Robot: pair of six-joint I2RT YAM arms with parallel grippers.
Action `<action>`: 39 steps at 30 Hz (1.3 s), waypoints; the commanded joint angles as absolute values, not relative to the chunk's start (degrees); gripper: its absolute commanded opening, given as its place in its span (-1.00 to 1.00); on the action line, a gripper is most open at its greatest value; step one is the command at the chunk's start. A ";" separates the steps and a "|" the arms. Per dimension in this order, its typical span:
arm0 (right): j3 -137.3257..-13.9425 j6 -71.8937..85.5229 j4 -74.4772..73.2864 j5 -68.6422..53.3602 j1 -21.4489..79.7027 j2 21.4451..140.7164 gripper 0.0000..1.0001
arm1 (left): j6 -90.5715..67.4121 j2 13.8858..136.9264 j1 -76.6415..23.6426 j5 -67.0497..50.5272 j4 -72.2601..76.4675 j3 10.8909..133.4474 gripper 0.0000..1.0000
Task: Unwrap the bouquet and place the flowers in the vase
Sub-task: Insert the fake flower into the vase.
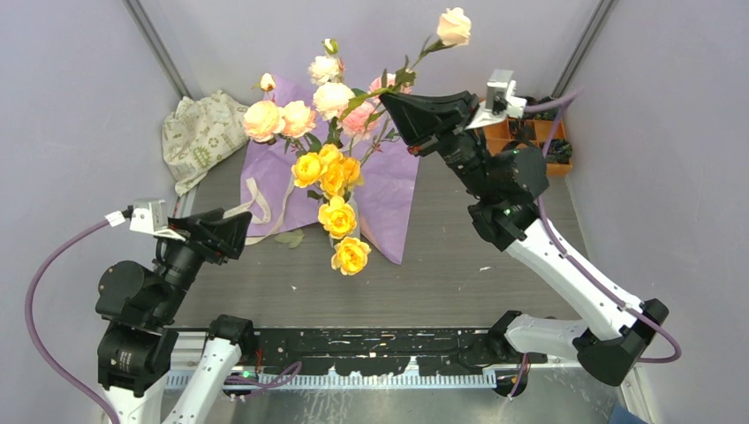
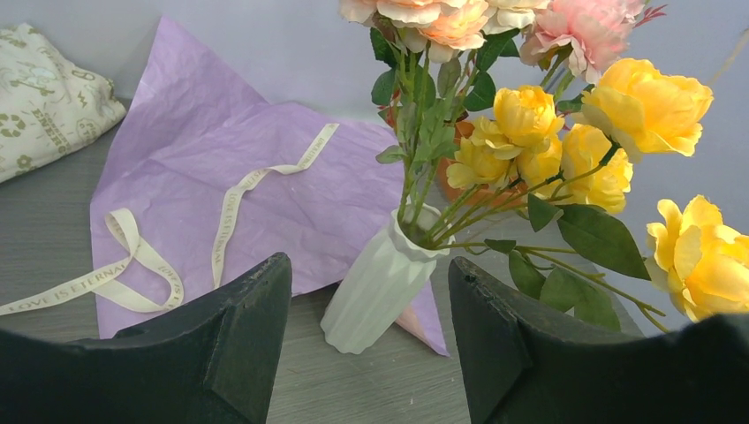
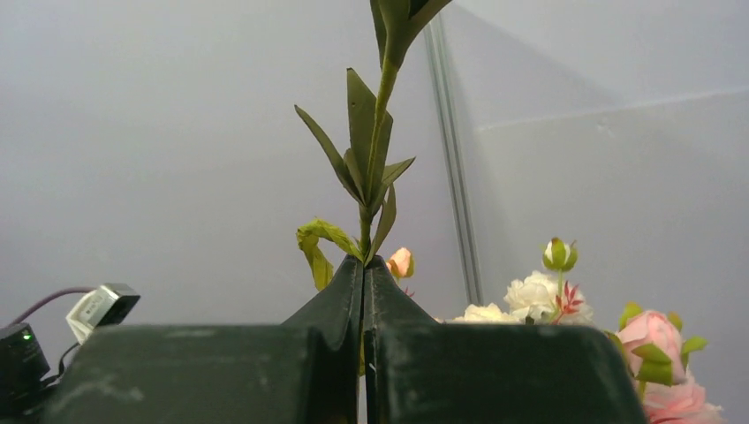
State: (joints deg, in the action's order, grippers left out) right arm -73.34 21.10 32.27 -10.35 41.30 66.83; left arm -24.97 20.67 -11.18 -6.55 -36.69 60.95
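Observation:
The white ribbed vase [image 2: 378, 287] stands on the table at the front edge of the unwrapped purple paper [image 2: 221, 150]. It holds yellow, peach, pink and cream flowers [image 1: 331, 168]. From above, the blooms largely hide the vase. My right gripper [image 1: 387, 95] is raised behind the vase and shut on the green stem [image 3: 373, 168] of one peach rose [image 1: 454, 25], which stands high above the others. My left gripper [image 2: 369, 261] is open and empty, a little in front and to the left of the vase. The cream ribbon [image 2: 132, 256] lies loose on the paper.
A patterned cloth bag [image 1: 201, 132] lies at the back left. An orange compartment tray [image 1: 530, 134] sits at the back right, behind my right arm. A loose leaf [image 1: 289, 238] lies near the paper's front edge. Walls close in on both sides.

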 commanded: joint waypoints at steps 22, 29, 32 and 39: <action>-60.81 18.55 51.66 -8.20 41.56 65.13 -0.98 | -21.80 22.11 -10.90 -6.91 -32.52 60.94 0.31; -55.67 19.76 48.78 -6.84 41.52 63.73 -0.98 | -22.45 21.77 -10.90 -7.24 -31.55 59.87 0.32; -53.45 20.25 46.40 -6.37 41.51 63.50 -0.98 | -22.50 21.64 -10.90 -7.38 -31.38 59.95 0.32; -50.32 23.54 45.57 -7.03 41.84 65.44 -0.98 | -22.59 21.36 -10.91 -7.30 -31.04 59.64 0.32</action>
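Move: The vase, with the right hand's flower bound for it, stands about 7 cm ahead of the right hand and 9 cm to its left, its middle some 46 cm below. The pink roses already in it are about 13 cm ahead, 2 cm left and 15 cm lower; the yellow roses about 1 cm ahead, 9 cm left and 19 cm lower. From the left hand the vase lies roughly 16 cm ahead, 15 cm right, 28 cm down. Keep the right fingers shut on the flower's stem and ease the hand briefly up, back and to the right, about 2 cm each way. Then bring it down ever faster, some 15 cm, with about 5 cm forward and a little left, towards the vase beside the pink and yellow roses, tipping the fingers down about 15 degrees on the way. ##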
